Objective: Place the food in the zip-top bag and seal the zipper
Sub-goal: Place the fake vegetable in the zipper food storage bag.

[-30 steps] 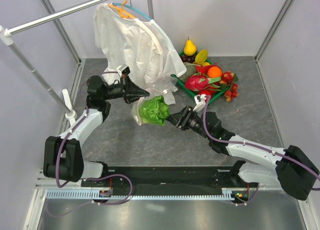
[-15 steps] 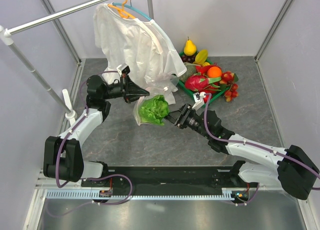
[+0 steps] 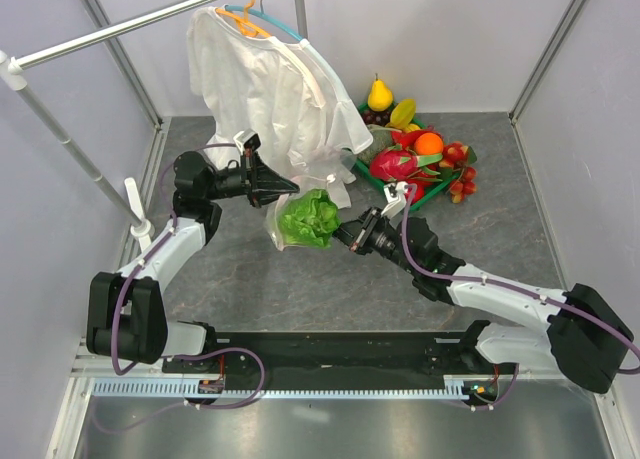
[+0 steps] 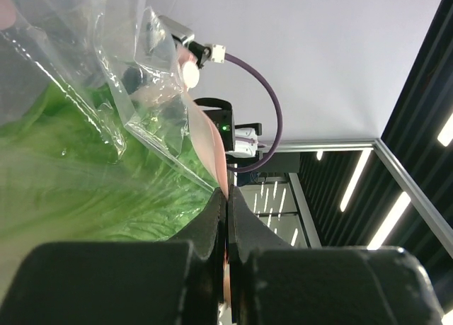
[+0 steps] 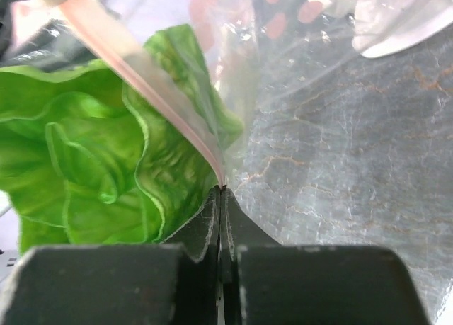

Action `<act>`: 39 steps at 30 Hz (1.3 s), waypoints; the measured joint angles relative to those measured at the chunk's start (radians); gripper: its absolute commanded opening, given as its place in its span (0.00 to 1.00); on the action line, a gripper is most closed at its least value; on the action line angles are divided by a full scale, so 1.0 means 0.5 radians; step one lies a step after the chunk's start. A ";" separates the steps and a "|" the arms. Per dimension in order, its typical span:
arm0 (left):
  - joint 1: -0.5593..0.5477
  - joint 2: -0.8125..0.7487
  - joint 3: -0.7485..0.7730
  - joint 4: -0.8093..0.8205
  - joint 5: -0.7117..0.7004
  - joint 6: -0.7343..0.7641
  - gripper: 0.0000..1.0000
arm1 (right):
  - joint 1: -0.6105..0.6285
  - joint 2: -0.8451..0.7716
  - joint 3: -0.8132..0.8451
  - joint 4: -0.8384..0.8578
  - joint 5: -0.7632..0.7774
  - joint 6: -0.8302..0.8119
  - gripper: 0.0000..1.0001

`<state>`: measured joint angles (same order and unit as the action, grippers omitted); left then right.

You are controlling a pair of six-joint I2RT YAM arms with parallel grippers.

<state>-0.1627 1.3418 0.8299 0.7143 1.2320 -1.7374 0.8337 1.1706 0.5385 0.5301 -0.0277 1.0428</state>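
The clear zip-top bag [image 3: 322,167] hangs above the table with the green lettuce [image 3: 308,219] inside it. My left gripper [image 3: 296,186] is shut on the pale-pink zipper [image 4: 209,137] at the bag's left end; in the left wrist view the jaws [image 4: 226,196] pinch the strip, and the lettuce [image 4: 71,183] shows through the plastic. My right gripper [image 3: 345,231] is shut on the zipper [image 5: 141,77] at the bag's right end. In the right wrist view its tips [image 5: 222,192] clamp the strip beside the lettuce [image 5: 92,155]. More food [image 3: 420,159] is piled at the back right.
A white shirt [image 3: 265,79] on a hanger hangs from the rail [image 3: 120,29] just behind the bag. A green tray [image 3: 385,186] holds the fruit pile near the back wall. Grey marbled tabletop [image 3: 500,229] lies between the arms.
My right gripper has closed on the zipper strip; it stood open before. The left gripper keeps its hold without moving.
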 measured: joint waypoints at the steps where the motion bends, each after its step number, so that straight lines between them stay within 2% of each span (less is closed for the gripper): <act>1: 0.000 -0.004 -0.011 -0.002 0.001 0.000 0.02 | -0.007 0.000 0.008 0.002 -0.005 -0.006 0.00; 7: 0.010 -0.060 -0.046 -0.132 0.018 0.072 0.02 | -0.041 -0.089 0.028 -0.035 -0.127 -0.090 0.00; 10: 0.031 -0.113 -0.008 -0.473 0.018 0.317 0.02 | -0.041 -0.211 0.048 -0.114 -0.195 -0.143 0.00; 14: 0.047 -0.124 0.386 -1.411 -0.111 1.009 0.02 | -0.043 -0.402 0.102 -0.251 -0.309 -0.243 0.00; 16: 0.046 -0.160 0.666 -1.847 -0.275 1.433 0.02 | -0.050 -0.517 0.137 -0.342 -0.390 -0.314 0.00; 22: -0.064 -0.452 1.057 -2.679 -0.713 2.384 0.02 | -0.063 -0.674 0.339 -0.639 -0.553 -0.466 0.00; 26: -0.194 -0.564 1.108 -3.059 -0.809 2.708 0.02 | -0.066 -0.639 0.534 -0.733 -0.641 -0.540 0.00; 27: -0.195 -0.569 1.106 -3.127 -0.772 2.740 0.02 | -0.066 -0.636 0.544 -0.730 -0.648 -0.550 0.02; 29: -0.187 -0.579 1.048 -3.147 -0.685 2.743 0.02 | -0.066 -0.635 0.521 -0.748 -0.646 -0.569 0.14; 31: -0.166 -0.586 0.929 -3.099 -0.567 2.677 0.02 | -0.066 -0.638 0.425 -0.755 -0.623 -0.582 0.22; 35: -0.096 -0.594 0.645 -2.783 -0.306 2.267 0.02 | -0.070 -0.639 0.204 -0.880 -0.635 -0.676 0.68; 39: -0.042 -0.599 0.284 -2.184 -0.143 1.695 0.02 | -0.071 -0.694 0.150 -1.009 -0.712 -0.813 0.73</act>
<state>-0.1837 1.0424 0.9718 -0.3775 1.1603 -0.8898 0.7982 0.8234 0.6132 0.0254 -0.3836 0.6361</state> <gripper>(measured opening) 0.026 0.701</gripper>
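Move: Both hands already pinch the zipper food storage bag's open mouth, with the lettuce sitting in it. From the left hand the lettuce lies about 7 cm back, 3 cm to the right and 8 cm below; from the right hand some 4 cm ahead, 7 cm left and 3 cm higher. The green basket is roughly 16 cm ahead of the right hand, 20 cm to its right and 15 cm below; its tomato sits about 5 cm nearer than the basket's middle. Still pinching the bag's mouth, the right hand swings up about 15 cm and back 7 cm, then drops quickly some 12 cm while its fingers open and let go of the edge. The left hand keeps its hold, jerks up about 4 cm with its fingers tipping down some 35 degrees, sweeps back 8 cm, then sinks and partly levels again. ##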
